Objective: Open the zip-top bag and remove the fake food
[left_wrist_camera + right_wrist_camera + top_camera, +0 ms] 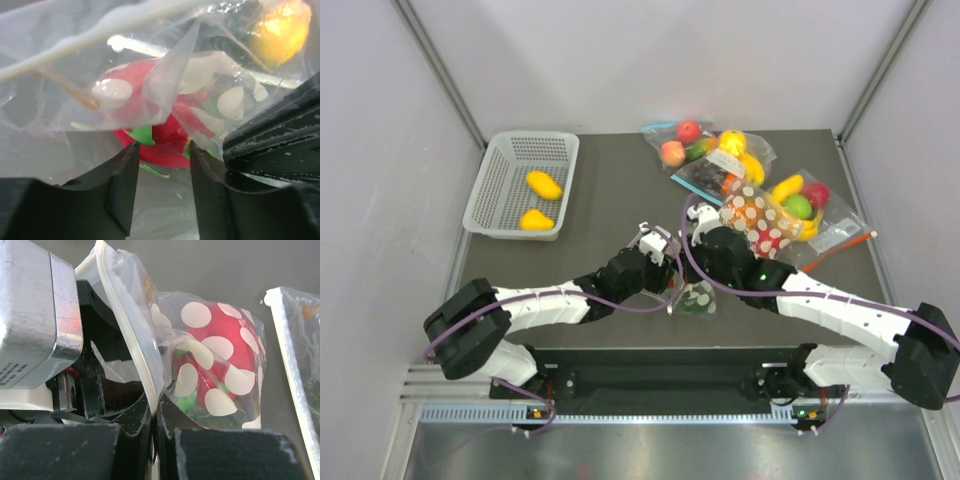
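The zip-top bag (698,302) lies near the table's front edge between both arms, clear with white dots (220,370). My right gripper (155,415) is shut on its white zip rim (125,325), holding the mouth up. My left gripper (164,146) reaches inside the bag with its jaws apart. A red piece of fake food (165,145) with green leaves sits right at its fingertips, and the fingers (122,185) stand on either side of it. A green piece (187,402) shows beside the red one through the plastic. In the top view the left gripper (672,287) and right gripper (705,275) almost touch.
A white basket (490,190) at the back left holds two yellow pieces (544,185). Other filled bags (760,185) are piled at the back right, one dotted with orange inside (755,215). The edge of another bag (295,365) lies close on the right.
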You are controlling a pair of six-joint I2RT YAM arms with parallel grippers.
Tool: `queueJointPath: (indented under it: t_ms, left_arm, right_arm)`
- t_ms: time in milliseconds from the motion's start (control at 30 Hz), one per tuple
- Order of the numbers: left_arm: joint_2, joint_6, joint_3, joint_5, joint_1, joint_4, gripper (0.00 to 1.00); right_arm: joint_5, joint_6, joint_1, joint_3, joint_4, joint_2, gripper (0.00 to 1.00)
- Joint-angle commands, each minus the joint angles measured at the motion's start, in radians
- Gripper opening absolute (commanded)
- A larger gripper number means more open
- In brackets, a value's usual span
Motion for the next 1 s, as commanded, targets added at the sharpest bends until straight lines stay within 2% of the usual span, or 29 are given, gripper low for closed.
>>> queueJointPath:
  t_ms: [0, 33, 67, 100, 167, 233, 467, 733, 967]
  left_arm:
    - [0.017, 0.028, 0.029, -0.076, 0.008, 0.154, 0.46]
    - [0.027, 0.031, 0.032, -0.072, 0.008, 0.155, 0.44]
    - [0.035, 0.032, 0.038, -0.069, 0.008, 0.156, 0.37]
    - [0.04, 0.034, 0.044, -0.065, 0.008, 0.158, 0.25]
    - [0.049, 0.032, 0.046, -0.06, 0.008, 0.158, 0.1]
    - [0.034, 0.032, 0.032, -0.063, 0.008, 0.164, 0.0]
    - [-0.078, 0.049, -0.025, -0.057, 0.008, 0.162, 0.0]
    - [-0.216, 0.066, -0.06, 0.05, 0.008, 0.05, 0.0]
    - [-0.12, 0.009, -0.019, 0.139, 0.002, 0.026, 0.01]
  right_arm:
    - [-0.066, 0.005, 0.024, -0.018, 0.036, -0.03, 0.0]
    - [-0.068, 0.003, 0.027, -0.019, 0.037, -0.03, 0.0]
    - [-0.068, 0.005, 0.025, -0.021, 0.037, -0.03, 0.0]
    - [-0.068, 0.006, 0.027, -0.022, 0.039, -0.03, 0.0]
    - [-0.068, 0.005, 0.028, -0.024, 0.036, -0.03, 0.0]
    - [-0.066, 0.008, 0.03, -0.03, 0.037, -0.03, 0.0]
    - [-0.046, 0.012, 0.03, -0.037, 0.033, -0.036, 0.0]
    - [0.035, 0.003, 0.028, -0.002, -0.018, -0.053, 0.0]
    - [0.04, 0.008, 0.028, 0.022, -0.029, -0.049, 0.0]
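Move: The red fake food in the open bag lies just beyond the left fingertips, about 3 cm ahead, 3 cm right and 3 cm below that hand. The green piece beside it is level ahead, some 6 cm right and 4 cm below the left hand; the yellow piece in the next bag is roughly 7 cm ahead and 17 cm right. From the right hand, the red food is some 6 cm ahead, straight on, and 9 cm below. Nudging forward about 1.5 cm into the bag's mouth towards the red food, the left hand closes its half-open fingers completely, then rises some 6 cm away from it, drawing back a couple of centimetres, tipping up slightly and sinking a little at the last. The right hand keeps its pinch on the bag's lip, easing back and down about 1 cm. ##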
